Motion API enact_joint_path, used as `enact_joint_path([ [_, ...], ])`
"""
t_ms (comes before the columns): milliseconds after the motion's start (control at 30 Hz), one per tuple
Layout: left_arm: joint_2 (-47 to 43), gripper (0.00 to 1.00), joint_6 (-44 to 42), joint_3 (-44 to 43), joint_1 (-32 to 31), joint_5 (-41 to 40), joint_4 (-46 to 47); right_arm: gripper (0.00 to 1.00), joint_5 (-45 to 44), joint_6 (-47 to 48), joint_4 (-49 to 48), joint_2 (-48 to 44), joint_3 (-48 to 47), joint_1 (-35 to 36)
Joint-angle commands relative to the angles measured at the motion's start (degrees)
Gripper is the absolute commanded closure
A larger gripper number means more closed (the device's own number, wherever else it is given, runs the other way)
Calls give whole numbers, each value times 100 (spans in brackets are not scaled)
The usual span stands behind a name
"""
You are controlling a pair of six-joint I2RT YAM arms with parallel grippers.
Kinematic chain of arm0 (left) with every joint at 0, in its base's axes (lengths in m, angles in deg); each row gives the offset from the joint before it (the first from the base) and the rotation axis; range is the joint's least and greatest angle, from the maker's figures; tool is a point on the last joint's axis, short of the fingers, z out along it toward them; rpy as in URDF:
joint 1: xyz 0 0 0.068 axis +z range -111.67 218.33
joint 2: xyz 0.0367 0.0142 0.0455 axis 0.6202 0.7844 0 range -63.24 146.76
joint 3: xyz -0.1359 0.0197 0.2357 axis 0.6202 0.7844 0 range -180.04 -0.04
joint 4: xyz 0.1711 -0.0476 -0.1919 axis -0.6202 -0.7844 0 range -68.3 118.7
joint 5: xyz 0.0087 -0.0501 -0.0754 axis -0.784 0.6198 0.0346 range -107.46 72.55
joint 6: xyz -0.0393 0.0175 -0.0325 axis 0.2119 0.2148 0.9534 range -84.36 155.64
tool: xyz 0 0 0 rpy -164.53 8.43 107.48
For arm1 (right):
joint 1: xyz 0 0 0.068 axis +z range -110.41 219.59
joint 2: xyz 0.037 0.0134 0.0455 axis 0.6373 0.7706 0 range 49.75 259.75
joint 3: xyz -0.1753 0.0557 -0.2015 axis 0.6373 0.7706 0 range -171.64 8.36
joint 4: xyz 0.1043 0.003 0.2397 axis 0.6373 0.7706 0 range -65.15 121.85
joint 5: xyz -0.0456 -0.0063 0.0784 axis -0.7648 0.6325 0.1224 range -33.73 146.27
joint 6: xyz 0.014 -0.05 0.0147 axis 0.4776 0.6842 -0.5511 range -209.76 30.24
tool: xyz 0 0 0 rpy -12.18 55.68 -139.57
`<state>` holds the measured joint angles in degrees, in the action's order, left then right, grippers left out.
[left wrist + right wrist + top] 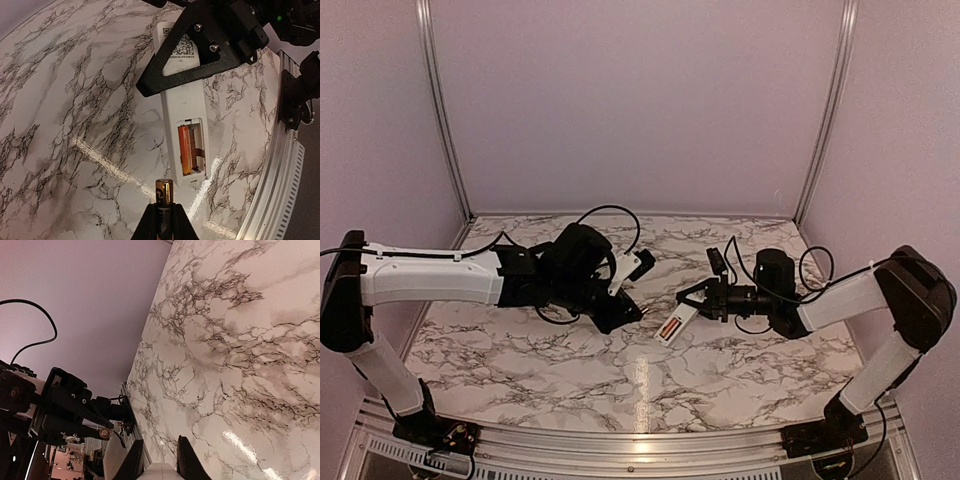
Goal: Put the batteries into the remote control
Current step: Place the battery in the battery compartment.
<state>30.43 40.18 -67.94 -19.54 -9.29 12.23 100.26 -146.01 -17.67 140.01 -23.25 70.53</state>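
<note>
My right gripper is shut on the label end of the white remote control and holds it over the marble table with the battery side up. The bay is open. One reddish-orange battery lies in its left slot and the right slot is empty. My left gripper is shut on the second battery, which stands up between its fingers just short of the remote's bay end. In the right wrist view the remote's end shows between my fingers, with the left gripper across from it.
The marble table is walled by lilac panels at the back and both sides. An aluminium rail runs along the near edge. Black cables loop over both wrists.
</note>
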Motion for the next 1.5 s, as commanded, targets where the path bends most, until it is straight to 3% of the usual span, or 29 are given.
enact_joint_path([
  [0, 67, 100, 1146, -163, -360, -271, 160, 100, -232, -454, -769, 196, -34, 197],
  [267, 649, 100, 1117, -913, -699, -677, -750, 100, -352, -715, -1236, 281, 98, 246],
  [767, 1050, 98, 1009, -1280, -726, -770, -1065, 100, -255, -1172, -1995, 524, 252, 270],
  [1467, 1516, 97, 1079, -1712, -726, -867, -1486, 100, -395, -1161, -2004, 534, 250, 439],
])
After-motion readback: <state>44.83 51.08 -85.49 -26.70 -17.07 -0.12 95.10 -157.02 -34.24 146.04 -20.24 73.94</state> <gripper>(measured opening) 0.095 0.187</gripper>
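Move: Off to the left hand's right, about 7 cm away, 1 cm back and 4 cm below, is the remote's empty battery slot; the left fingers already hold the gold-topped battery for it. The orange battery lies just on the slot's far-left side, about 6 cm right of this hand, level fore-and-aft and 4 cm below. From the right hand, which holds the remote, the slot is roughly 5 cm back, 4 cm left and 1 cm lower. Swinging right and a little back, the left hand carries its battery towards the empty slot, then sinks about 3 cm and edges farther right, some 5 cm rightward in all, tilting roughly 10 degrees with its fingers still shut. The right hand keeps its grip on the remote and brings it about 1.5 cm left to meet the battery, rising slightly and settling back while tilting some 7 degrees. ##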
